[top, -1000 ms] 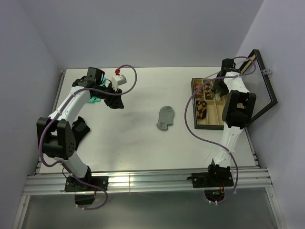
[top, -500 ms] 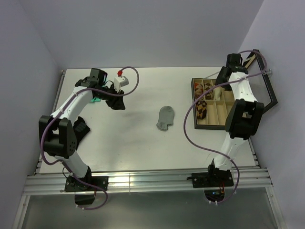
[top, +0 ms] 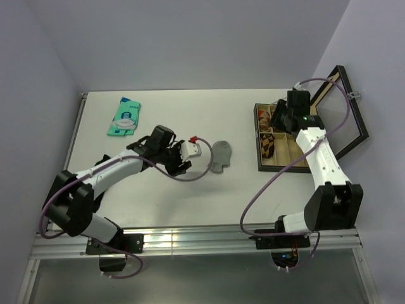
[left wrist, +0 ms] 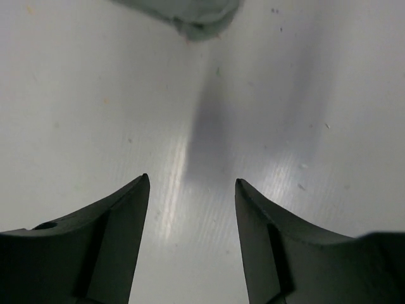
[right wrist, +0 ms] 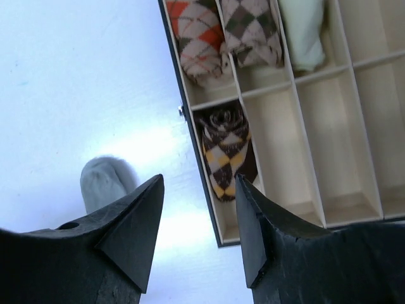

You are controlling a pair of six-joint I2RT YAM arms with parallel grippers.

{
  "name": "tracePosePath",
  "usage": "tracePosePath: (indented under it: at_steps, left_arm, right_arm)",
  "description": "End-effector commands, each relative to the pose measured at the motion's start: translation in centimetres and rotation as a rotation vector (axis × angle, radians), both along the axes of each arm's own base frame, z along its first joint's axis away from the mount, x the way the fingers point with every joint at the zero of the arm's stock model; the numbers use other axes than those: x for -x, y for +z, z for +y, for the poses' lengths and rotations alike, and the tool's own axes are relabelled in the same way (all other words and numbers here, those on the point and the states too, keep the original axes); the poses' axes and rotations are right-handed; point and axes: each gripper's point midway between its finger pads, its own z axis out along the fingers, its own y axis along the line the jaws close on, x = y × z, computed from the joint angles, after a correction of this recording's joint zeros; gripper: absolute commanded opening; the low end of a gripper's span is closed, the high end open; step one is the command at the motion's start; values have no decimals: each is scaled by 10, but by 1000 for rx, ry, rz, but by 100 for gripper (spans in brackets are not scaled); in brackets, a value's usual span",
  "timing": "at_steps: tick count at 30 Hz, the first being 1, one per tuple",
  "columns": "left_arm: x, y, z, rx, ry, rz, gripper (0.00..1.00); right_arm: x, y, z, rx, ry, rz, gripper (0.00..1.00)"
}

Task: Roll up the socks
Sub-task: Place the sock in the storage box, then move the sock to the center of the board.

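A grey sock [top: 221, 156] lies flat in the middle of the table. It shows at the top edge of the left wrist view [left wrist: 197, 15] and at the left of the right wrist view [right wrist: 104, 182]. My left gripper [top: 192, 154] is just left of the sock, low over bare table, open and empty [left wrist: 190, 183]. My right gripper [top: 279, 121] hangs over the left part of the wooden box, open and empty [right wrist: 199, 183]. No beige-tan sock shows on the table.
An open compartment box [top: 261, 166] with a raised lid [top: 352, 126] stands at the right. It holds argyle rolled socks [right wrist: 226, 152] and a pale roll [right wrist: 302, 31]. A teal packet [top: 124, 117] lies at the back left.
My left arm has swung from the teal packet at the back left to just left of the grey sock. My right gripper has moved from the box's back towards its left side.
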Motion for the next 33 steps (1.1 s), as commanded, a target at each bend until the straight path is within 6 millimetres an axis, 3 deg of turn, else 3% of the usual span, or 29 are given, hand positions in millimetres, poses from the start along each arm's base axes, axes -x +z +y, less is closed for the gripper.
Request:
tracePosePath:
  at_steps: [1,3,12,18,23,33]
  left_arm:
    - [-30,35,-24,74,-1,-325,62]
    - [-35,53,-41,141,0,-449,64]
    - [-5,25,-92,116,-137,-711,62]
    - [16,1,-109,123,-237,-716,62]
    - [33,-15,-125,132,-306,-708,63]
    - [20,-19,-152,163,-280,-674,62]
  right_arm:
    - [8,7,2,-37,-23,-83,56]
    - [17,11,2,-36,-31,-105,56]
    - [43,2,15,-32,-17,-119,56]
    - [48,-10,16,-41,-13,-105,55]
    - [47,-8,20,-51,-5,-114,55]
    - [45,-6,24,-59,14,-121,54]
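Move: Out past the left hand, the grey sock lies flat about 15 cm to its right and some 7 cm farther ahead, roughly 8 cm below. The storage box's middle is about 43 cm right and 14 cm ahead of that hand; the dark argyle sock in it lies some 34 cm right and 11 cm ahead. From the raised right hand the grey sock is roughly 16 cm left, 3 cm back and 19 cm below. Sweeping about 13 cm to the right, the empty left hand comes in towards the cuff end of the grey sock, then also sinks some 5 cm and draws slightly back. Its wrist swings about 40 degrees, tilting the fingers up and forward, with the jaws staying open. The right hand, open and empty, eases back about 5 cm and slightly down, then waits high by the box. ##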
